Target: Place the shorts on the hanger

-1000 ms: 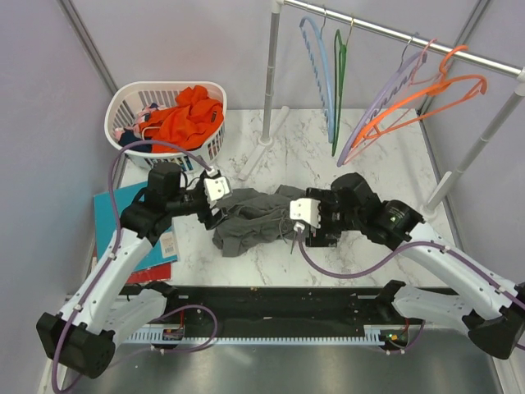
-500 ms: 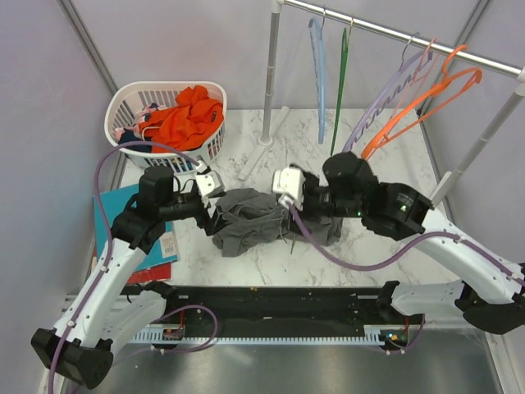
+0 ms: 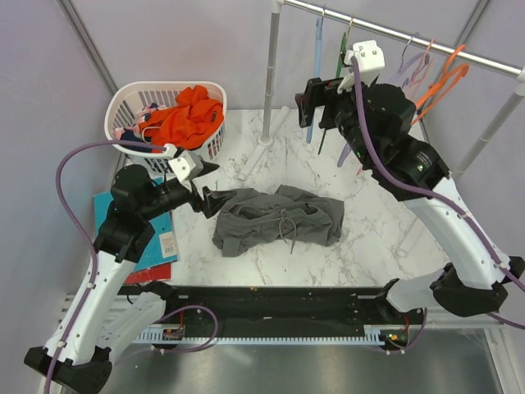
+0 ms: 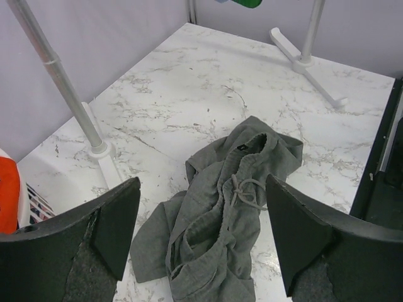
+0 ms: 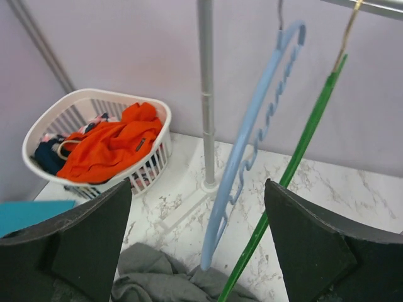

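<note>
The dark grey shorts lie crumpled on the marble table, the drawstring on top, and nothing holds them. My left gripper hovers just left of them, open; the left wrist view shows the shorts below and between its spread fingers. The light-blue hanger hangs from the rail at the back. My right gripper is raised in front of it, open. In the right wrist view the hanger hangs beyond the tips of the wide jaws, untouched, with the shorts far below.
A green hanger hangs right beside the blue one. Lavender and orange hangers hang further right. The rack's upright pole stands behind the shorts. A white basket with an orange garment sits back left, a blue book left.
My right arm rose from the shorts up to the rail, facing the blue hanger. My left gripper rose beside the shorts, which now lie crumpled on the table.
</note>
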Available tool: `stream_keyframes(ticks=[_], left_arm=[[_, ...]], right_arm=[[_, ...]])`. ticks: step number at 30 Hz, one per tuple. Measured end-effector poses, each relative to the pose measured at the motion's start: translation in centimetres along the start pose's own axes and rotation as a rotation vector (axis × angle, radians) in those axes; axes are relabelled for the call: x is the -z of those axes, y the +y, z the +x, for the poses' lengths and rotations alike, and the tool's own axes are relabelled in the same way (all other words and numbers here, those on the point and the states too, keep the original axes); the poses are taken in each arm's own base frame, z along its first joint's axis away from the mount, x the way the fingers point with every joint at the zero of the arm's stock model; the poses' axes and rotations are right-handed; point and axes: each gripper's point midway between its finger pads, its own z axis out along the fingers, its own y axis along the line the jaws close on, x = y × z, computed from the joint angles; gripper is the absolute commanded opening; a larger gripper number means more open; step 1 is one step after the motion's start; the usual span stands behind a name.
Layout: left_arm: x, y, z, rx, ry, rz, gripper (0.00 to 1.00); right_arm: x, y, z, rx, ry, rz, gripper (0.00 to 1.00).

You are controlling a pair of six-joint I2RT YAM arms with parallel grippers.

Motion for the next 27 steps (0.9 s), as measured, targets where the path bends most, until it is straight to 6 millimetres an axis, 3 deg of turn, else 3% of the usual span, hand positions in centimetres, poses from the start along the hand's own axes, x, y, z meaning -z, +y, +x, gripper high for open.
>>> stream_keyframes(ticks=[5,13,19,21,27], left_arm=[[0.1,-0.1,-0.9,0.015,-0.031,-0.003,0.87],[0.3,-0.2,-1.4,0.015,-0.061,-0.007,0.87],[0.6,-0.4,-2.0,0.002,-0.080,-0.010,0.87],[0.7,-0.4,-2.1,0.000,-0.083,-0.010,0.87],[0.7,-0.6,-1.4,0.007,-0.074,-0.009,0.87]], right_arm=[[-3.0,-2.4,1.2,-0.115,0.025,0.135,0.91],[-6.0,-4.2,2.3,-0.200,0.036,0.210,0.88],[-8.7,-5.5,4.6,-0.233,0.076,0.254,0.87],[-9.7,-6.0,5.3,-0.252,0.089,0.260,0.83],[-11.7,-7.0,6.8,-0.322,0.119,0.261,0.48]])
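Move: The near arm of the blue hanger, almost edge-on, is about 15 cm ahead of the right hand, roughly 1 cm to its right and 7 cm lower. The green hanger is some 16 cm ahead, 7 cm right and 7 cm below; the grey shorts lie on the table about 8 cm back, 3 cm left and 34 cm down. From the left hand, the blue hanger's near arm is about 24 cm ahead, 16 cm right and 10 cm higher. The right hand's open fingers come round the near arm of the blue hanger, one on either side, and at the end start closing on it, though a firm pinch can't be seen yet. To get there the hand reaches forward about 13 cm, sinking some 7 cm, while the wrist tips down and turns clockwise, each about 15 degrees. ##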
